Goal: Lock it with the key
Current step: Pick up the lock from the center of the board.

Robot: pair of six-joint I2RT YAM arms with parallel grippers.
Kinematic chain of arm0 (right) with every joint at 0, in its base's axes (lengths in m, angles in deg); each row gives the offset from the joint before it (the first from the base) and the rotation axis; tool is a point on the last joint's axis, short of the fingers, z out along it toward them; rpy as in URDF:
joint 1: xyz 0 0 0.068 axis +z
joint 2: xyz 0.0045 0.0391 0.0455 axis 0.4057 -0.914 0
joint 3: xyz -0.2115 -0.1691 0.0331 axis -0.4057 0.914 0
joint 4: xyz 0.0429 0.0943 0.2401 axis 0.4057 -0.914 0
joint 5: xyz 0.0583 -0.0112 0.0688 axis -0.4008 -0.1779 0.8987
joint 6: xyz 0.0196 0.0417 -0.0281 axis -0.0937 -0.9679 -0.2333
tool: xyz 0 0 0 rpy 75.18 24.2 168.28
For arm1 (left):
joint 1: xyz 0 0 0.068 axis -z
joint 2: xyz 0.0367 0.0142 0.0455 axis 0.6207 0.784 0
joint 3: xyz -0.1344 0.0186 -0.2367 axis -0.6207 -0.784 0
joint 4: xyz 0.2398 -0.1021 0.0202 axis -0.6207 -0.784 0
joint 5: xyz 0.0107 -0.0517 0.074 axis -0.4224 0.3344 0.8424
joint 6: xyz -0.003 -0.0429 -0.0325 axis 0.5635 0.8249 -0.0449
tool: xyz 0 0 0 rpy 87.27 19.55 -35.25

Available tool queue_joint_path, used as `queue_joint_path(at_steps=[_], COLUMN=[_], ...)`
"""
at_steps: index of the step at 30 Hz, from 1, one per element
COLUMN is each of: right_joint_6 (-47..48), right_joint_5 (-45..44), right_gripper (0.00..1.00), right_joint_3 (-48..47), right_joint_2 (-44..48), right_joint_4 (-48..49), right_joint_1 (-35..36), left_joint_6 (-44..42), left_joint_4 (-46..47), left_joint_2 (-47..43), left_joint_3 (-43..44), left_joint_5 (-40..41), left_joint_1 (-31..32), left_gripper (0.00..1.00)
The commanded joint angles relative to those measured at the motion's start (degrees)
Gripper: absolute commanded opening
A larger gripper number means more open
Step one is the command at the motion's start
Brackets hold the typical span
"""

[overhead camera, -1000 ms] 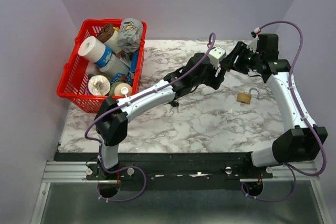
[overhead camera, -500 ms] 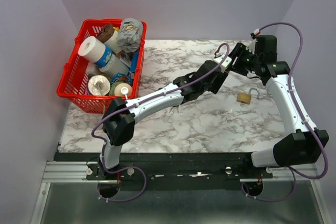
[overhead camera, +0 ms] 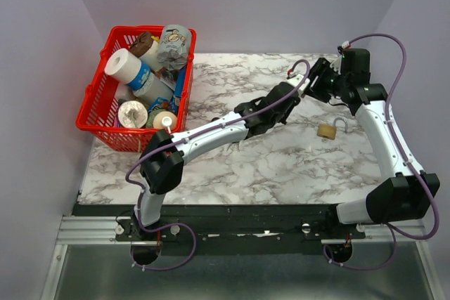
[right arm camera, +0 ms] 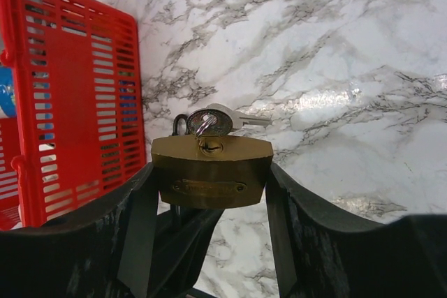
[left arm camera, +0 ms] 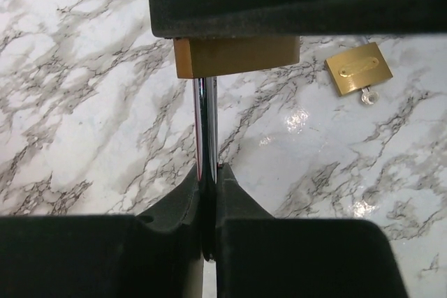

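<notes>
My right gripper (right arm camera: 209, 169) is shut on a brass padlock (right arm camera: 209, 162), one finger on each side of its body. The keyhole (right arm camera: 210, 146) faces the camera and is empty. Just beyond it a key ring with a key (right arm camera: 222, 119) shows against the marble. In the left wrist view the same padlock (left arm camera: 237, 57) hangs under the right finger, and its chrome shackle (left arm camera: 206, 123) runs down into my left gripper (left arm camera: 207, 174), which is shut on it. From above, the two grippers (overhead camera: 299, 90) (overhead camera: 318, 86) meet at the back right, hiding the lock.
A second brass padlock (overhead camera: 327, 130) lies on the marble table (overhead camera: 281, 166) near the right arm, also in the left wrist view (left arm camera: 357, 68). A red basket (overhead camera: 95, 114) full of packages stands at the back left.
My left arm has reached right to the right gripper, and its jaws have closed on the shackle. The right gripper keeps its hold and has barely shifted.
</notes>
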Motion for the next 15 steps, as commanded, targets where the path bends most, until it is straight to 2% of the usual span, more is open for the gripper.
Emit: queue_joint_path(at_steps=[1,2,3,6,7,10,11,12,14,15], right_joint_6=[2.27,2.70,3.67,7.69,9.02,13.16,13.52,14.91,17.37,21.21], right_joint_5=[4.10,4.62,5.59,7.52,7.88,8.06,8.75,13.63,17.53,22.16], right_gripper=[0.35,0.49,0.72,0.96,0.99,1.00,1.00,1.00,1.00,1.00], right_joint_3=[-0.36,-0.54,-1.41,-3.51,-4.22,-5.72,-5.64,-5.64,-6.25,-6.43], right_joint_2=[1.41,1.41,1.50,2.46,2.73,3.69,3.96,3.96,3.78,3.96], right_joint_4=[1.93,2.02,1.94,1.41,0.19,-1.31,-1.32,-1.14,-1.84,-2.10], right_joint_1=[0.48,0.39,0.48,0.39,0.13,-1.01,-2.06,-3.20,-5.58,-6.98], left_joint_6=[-1.35,-1.35,-1.35,-2.13,-2.49,-2.75,-2.40,-2.84,-5.81,-7.74], left_joint_4=[1.71,2.50,3.64,5.41,4.37,1.48,1.28,0.93,-0.38,-0.91], left_joint_2=[-3.19,-5.02,-6.26,-9.78,-10.48,-13.12,-14.69,-15.49,-18.20,-19.09], left_joint_3=[0.51,-1.24,-2.39,-4.51,-4.68,-5.03,-6.08,-6.61,-8.45,-8.98], left_joint_5=[-3.53,-4.75,-6.59,-12.83,-14.76,-19.43,-24.05,-26.45,-31.79,-33.66], left_joint_1=[-0.01,-0.27,-0.62,-2.38,-2.91,-5.81,-7.64,-8.36,-9.32,-10.03], left_gripper=[0.00,0.00,0.00,0.00,0.00,0.00,0.00,0.00,0.00,0.00])
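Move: The left hand already pinches the lock's shackle; its brass body, with a key in it, sits about 3 cm ahead and 3 cm right, just below. A second padlock lies on the board about 7 cm back, 11 cm right and 20 cm below, the loose keys about 8 cm back and 19 cm left at that level. The right hand still holds the lock's body right between its pads. Right fingers open wide, freeing the lock, and rise about 5 cm; the left carries it leftward and up. ##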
